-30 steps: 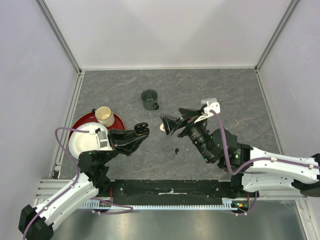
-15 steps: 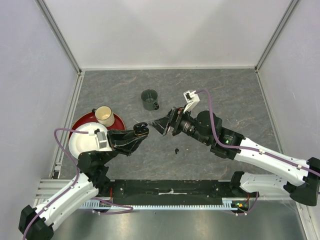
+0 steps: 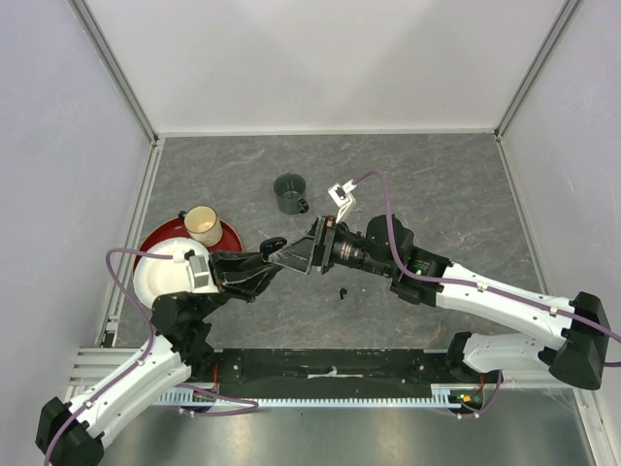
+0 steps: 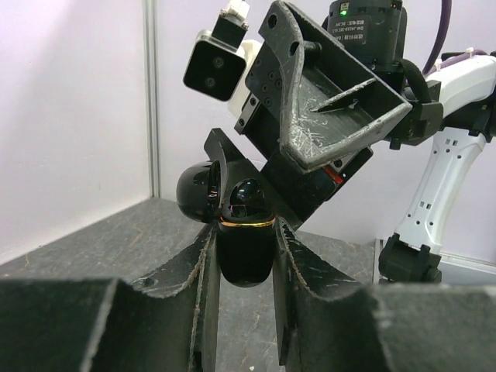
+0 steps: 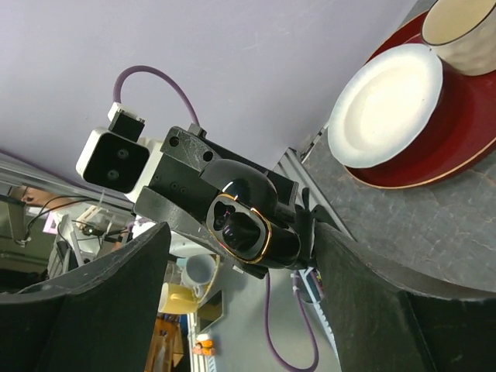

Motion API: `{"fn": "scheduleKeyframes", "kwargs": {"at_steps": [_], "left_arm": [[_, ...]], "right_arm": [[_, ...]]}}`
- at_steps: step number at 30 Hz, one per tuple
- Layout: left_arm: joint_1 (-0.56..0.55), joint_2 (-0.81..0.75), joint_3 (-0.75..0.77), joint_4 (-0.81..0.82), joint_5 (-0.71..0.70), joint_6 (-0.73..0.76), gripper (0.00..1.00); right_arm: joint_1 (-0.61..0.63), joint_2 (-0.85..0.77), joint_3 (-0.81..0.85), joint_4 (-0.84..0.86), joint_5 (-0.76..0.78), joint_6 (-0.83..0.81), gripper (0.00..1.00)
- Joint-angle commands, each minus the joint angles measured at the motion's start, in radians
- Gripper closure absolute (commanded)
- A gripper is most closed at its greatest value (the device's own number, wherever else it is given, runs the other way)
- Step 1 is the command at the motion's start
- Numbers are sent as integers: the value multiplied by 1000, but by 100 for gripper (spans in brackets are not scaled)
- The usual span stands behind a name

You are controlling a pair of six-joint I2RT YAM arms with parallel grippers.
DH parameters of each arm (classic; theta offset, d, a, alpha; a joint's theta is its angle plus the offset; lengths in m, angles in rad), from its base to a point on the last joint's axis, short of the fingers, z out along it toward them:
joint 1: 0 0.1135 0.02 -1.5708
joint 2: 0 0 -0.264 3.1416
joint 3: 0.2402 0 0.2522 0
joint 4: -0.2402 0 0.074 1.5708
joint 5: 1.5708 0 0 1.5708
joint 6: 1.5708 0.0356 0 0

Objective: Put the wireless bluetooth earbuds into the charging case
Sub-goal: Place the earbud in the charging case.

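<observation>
My left gripper [image 4: 246, 234] is shut on the black charging case [image 4: 246, 260], which has a gold rim and stands upright with its lid [image 4: 195, 192] hinged open. A rounded black earbud [image 4: 248, 200] sits in the case's mouth. In the top view the case [image 3: 275, 243] is held above the table left of centre. My right gripper [image 3: 291, 257] reaches in from the right and is open. Its two fingers flank the case [image 5: 283, 244] without touching it. Another black earbud [image 3: 343, 291] lies loose on the table below the right gripper.
A dark green mug [image 3: 289, 193] stands behind the grippers. At the left is a red plate [image 3: 233, 233] carrying a white dish [image 3: 160, 272] and a cream cup [image 3: 203, 224]. White walls enclose the grey table.
My right arm has swung left and stretched toward the left gripper, so its jaws now sit on either side of the case. The left gripper has held still.
</observation>
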Motion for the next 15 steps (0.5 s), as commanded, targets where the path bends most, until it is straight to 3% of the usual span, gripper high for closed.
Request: {"fn": "scheduleKeyframes", "kwargs": {"at_steps": [1,11,13,15], "left_arm": [[-2,0,26,47,-16,42,98],[-2,2,26,45,-12,37,98],[-2,6,26,45,-12,36,98],[-2,10,29,45,-12,33,98]], "right_arm": [[-6,13,-1,74,-30,35,25],[-6,17,11,54,-25,23,49],[-4,23,16,46,-33,15,58],[-6,23,22,42,-30,9,58]]}}
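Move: The open black charging case, gripped by the left fingers about 1 cm beyond their pads, sits some 2 cm left and 1 cm ahead of the right hand, level with it. From the right hand, the loose earbud lies roughly 12 cm right and 1 cm back, the green mug some 19 cm ahead, and the cream cup about 19 cm left and 11 cm ahead, all over 20 cm below. Staying nearly still, the right hand closes its wide-open fingers about halfway around the case the left keeps holding. ##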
